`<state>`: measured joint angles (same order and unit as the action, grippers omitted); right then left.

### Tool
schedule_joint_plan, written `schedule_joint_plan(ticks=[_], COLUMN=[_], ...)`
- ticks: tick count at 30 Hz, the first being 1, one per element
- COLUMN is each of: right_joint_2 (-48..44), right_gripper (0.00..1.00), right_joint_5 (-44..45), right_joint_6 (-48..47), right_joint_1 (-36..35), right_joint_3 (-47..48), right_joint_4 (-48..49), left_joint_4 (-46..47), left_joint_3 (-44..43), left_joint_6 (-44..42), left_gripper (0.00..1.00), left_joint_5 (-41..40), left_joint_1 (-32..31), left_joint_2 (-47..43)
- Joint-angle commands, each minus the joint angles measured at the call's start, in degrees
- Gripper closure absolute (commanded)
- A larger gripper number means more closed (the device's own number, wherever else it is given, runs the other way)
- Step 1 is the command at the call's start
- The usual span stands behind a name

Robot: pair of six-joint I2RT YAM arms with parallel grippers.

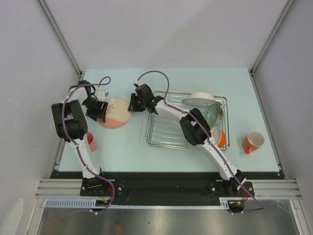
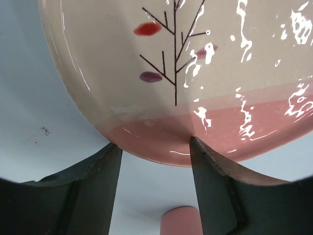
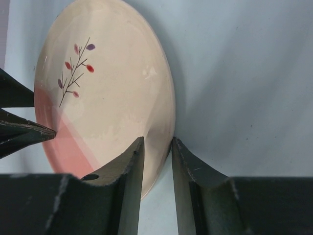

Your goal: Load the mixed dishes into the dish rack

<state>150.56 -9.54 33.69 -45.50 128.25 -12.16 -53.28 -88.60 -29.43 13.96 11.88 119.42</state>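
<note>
The cream plate [image 1: 115, 113] with a pink segment and twig motif lies on the table left of the dish rack [image 1: 166, 134]. My right gripper [image 1: 132, 105] reaches over from the rack side. In the right wrist view its jaws [image 3: 157, 140] are partly open around the plate's edge, one finger over the rim and one under it. My left gripper [image 1: 100, 111] is at the plate's left side. It stands open [image 2: 152, 144], both tips touching the pink edge of the plate [image 2: 195, 73]. The salmon-pink tumbler [image 1: 91, 141] stands near the left arm.
The rack's right end holds a white grey-rimmed bowl [image 1: 203, 99], a green glass bowl [image 1: 213, 114] and an orange-outside bowl [image 1: 218, 137]. An orange mug [image 1: 253, 142] stands right of the rack. The tumbler [image 2: 181, 220] shows between my left fingers.
</note>
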Motion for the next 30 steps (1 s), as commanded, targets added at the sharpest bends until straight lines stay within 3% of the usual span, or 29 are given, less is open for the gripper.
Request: schedule_joint_plan(ticks=[1,8,24,26,29,30], right_joint_2=[-0.53,-1.67,0.61,0.35,-0.27,-0.96], right_gripper=[0.67,0.64,0.66,0.71,0.89,1.00], right_joint_5=[-18.66,-28.07,-33.79,-33.53,-32.65,-32.47], right_joint_6=[5.93,10.77,12.81,11.31,9.91,9.12], right_joint_1=[-5.57,-5.83,-7.59,-7.77,-7.59,-7.68], right_joint_3=[1.84,-1.59,1.92,1.75,1.66,1.66], right_joint_4=[14.61,28.76,30.72,29.22,27.64,27.11], left_joint_4=[3.44,3.87,4.59,4.67,5.11,5.20], left_joint_3=[0.01,-2.46,-3.60,-3.34,-2.55,-2.37], left_joint_6=[1.31,3.32,4.47,4.47,4.29,4.12], left_gripper=[0.39,0.39,0.42,0.42,0.42,0.42], left_joint_5=[21.02,23.05,24.63,24.80,24.19,23.49], left_joint_1=[-6.78,-8.28,-9.68,-9.86,-9.86,-9.77], left_joint_2=[5.48,6.79,7.94,7.85,7.06,6.80])
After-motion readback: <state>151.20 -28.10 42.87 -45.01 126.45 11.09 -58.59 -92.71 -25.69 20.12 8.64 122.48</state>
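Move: The pink plate lies flat-ish between the two hands. Its middle is about 8 cm to the left hand's right and 4 cm ahead, at fingertip height; from the right hand, which already has the far-right rim between its fingers, it is some 8 cm to the left, 2 cm back and 2 cm lower. The pink cup stands about 12 cm back and 3 cm left of the left hand; the dish rack's middle is roughly 32 cm right and 6 cm back of the right hand. Keeping its hold on the plate's right rim, the right hand levers that side up off the table, rising about 7 cm in all, first a touch forward, then swinging left and slightly back towards the left hand, while the wrist rolls its left side up some 25 degrees. The left hand, its part-open fingers still braced at the near-left rim, holds its ground until late and then slips about 4 cm right in under the rising plate, tipping only slightly, and both stop there. ##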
